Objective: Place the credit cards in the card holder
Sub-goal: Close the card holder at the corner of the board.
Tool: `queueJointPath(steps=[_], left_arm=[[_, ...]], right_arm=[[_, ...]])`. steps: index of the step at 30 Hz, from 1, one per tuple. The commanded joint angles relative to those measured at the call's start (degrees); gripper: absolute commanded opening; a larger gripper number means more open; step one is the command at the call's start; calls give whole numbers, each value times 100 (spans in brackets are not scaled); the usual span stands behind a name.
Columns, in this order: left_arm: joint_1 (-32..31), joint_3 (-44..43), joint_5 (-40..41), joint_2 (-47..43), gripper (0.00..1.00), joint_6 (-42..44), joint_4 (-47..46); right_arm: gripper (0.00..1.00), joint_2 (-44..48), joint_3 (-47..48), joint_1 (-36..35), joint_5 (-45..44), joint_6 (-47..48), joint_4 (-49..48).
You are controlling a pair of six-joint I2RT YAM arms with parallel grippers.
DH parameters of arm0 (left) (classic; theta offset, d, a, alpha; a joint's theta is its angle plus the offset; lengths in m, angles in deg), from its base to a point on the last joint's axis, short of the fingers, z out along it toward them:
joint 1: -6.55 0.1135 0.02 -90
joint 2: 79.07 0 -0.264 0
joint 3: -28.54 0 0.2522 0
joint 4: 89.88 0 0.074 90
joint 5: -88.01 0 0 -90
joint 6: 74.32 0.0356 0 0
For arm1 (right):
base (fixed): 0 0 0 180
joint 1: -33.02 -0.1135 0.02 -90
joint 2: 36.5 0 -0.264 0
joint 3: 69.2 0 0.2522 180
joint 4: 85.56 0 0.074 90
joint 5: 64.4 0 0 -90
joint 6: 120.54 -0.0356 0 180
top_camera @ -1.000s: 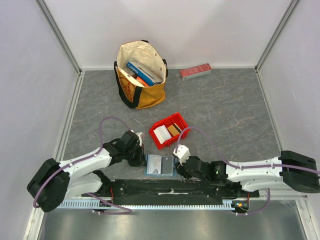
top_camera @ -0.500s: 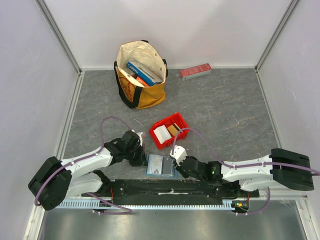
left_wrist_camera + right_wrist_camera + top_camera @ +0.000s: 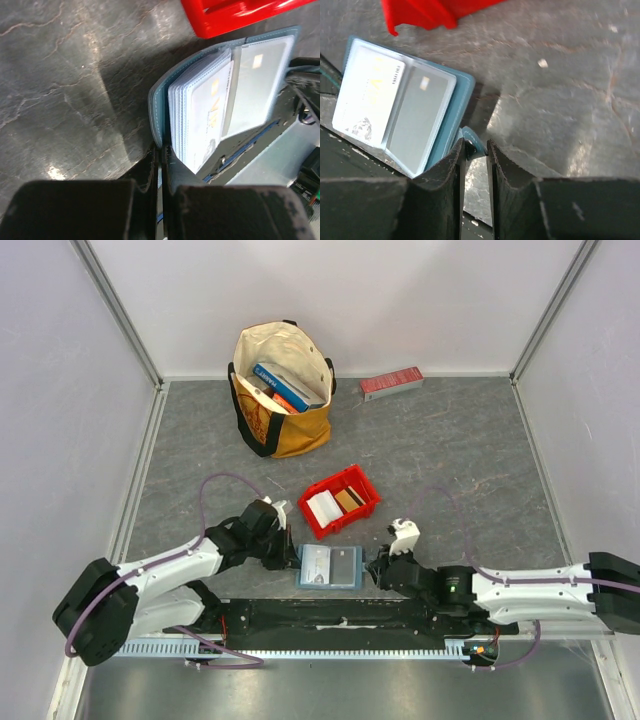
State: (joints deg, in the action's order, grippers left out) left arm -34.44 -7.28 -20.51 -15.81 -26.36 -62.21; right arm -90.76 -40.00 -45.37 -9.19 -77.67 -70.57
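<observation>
The teal card holder point(image 3: 330, 566) lies open near the table's front edge, its clear sleeves showing a white card point(image 3: 205, 115) and a grey one point(image 3: 417, 115). My left gripper point(image 3: 288, 556) is shut on the holder's left cover point(image 3: 157, 107); its jaws point(image 3: 163, 152) are pressed together on the teal edge. From the right, my right gripper point(image 3: 374, 568) is slightly open around the small closure tab point(image 3: 476, 141), which bridges its narrow jaws. More credit cards, one white point(image 3: 322, 506) and one tan point(image 3: 348, 499), lie in the red bin point(image 3: 365, 480) just behind the holder.
A tan tote bag point(image 3: 283, 390) with books stands at the back. A long red box point(image 3: 391, 383) lies by the back wall. The arms' black base rail point(image 3: 330, 615) runs just in front of the holder. The red bin's corner point(image 3: 430, 12) is close behind the holder.
My right gripper has narrowed onto the closure tab and drawn back to the right. The holder now lies wider open and a little further right. The left gripper has kept its hold.
</observation>
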Motion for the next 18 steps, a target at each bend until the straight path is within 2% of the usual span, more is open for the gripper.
queueJointPath(steps=[1,3,4,10,14,18], left_arm=[[12,71,16,-279,2,-172,77],[12,53,-63,-419,2,-243,68],[12,44,-98,-490,2,-278,76],[12,-96,-108,-719,2,-375,383],[4,-193,-169,-754,2,-462,525],[-5,-228,-274,-842,2,-700,542]], right_arm=[[30,521,-436,8,-538,-1867,843],[31,705,-507,8,-529,-2219,1009],[35,793,-490,8,-538,-2308,1062],[48,1014,-25,8,-406,-1906,1098],[52,576,581,8,-135,-1291,1011],[53,-249,1214,8,383,-807,713]])
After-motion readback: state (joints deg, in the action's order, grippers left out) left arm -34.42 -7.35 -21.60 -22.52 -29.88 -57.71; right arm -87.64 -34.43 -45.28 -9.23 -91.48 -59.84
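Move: The right hand has the card holder's clasp tab right at its fingertips, about 1 cm to the left and 1 cm below. The open card holder's middle lies some 8 cm to its left, level fore and aft and about 4 cm lower, with the red box 14 cm ahead and 6 cm left, some 2 cm lower. The left hand still pinches the holder's left edge, the holder's middle about 8 cm to its right and 1 cm back, some 2 cm down. The right hand comes free of the clasp tab, its fingers opening from about a quarter to half while it draws some 2.5 cm right and dips a little, the wrist turning roughly 15 degrees with part of that clockwise; it then swings back left about 3 cm and climbs nearly 4 cm, ending open above the tab. Meanwhile the left hand keeps its pinch on the holder's left edge and lifts it about 2 cm, first edging right and then easing slightly back. ##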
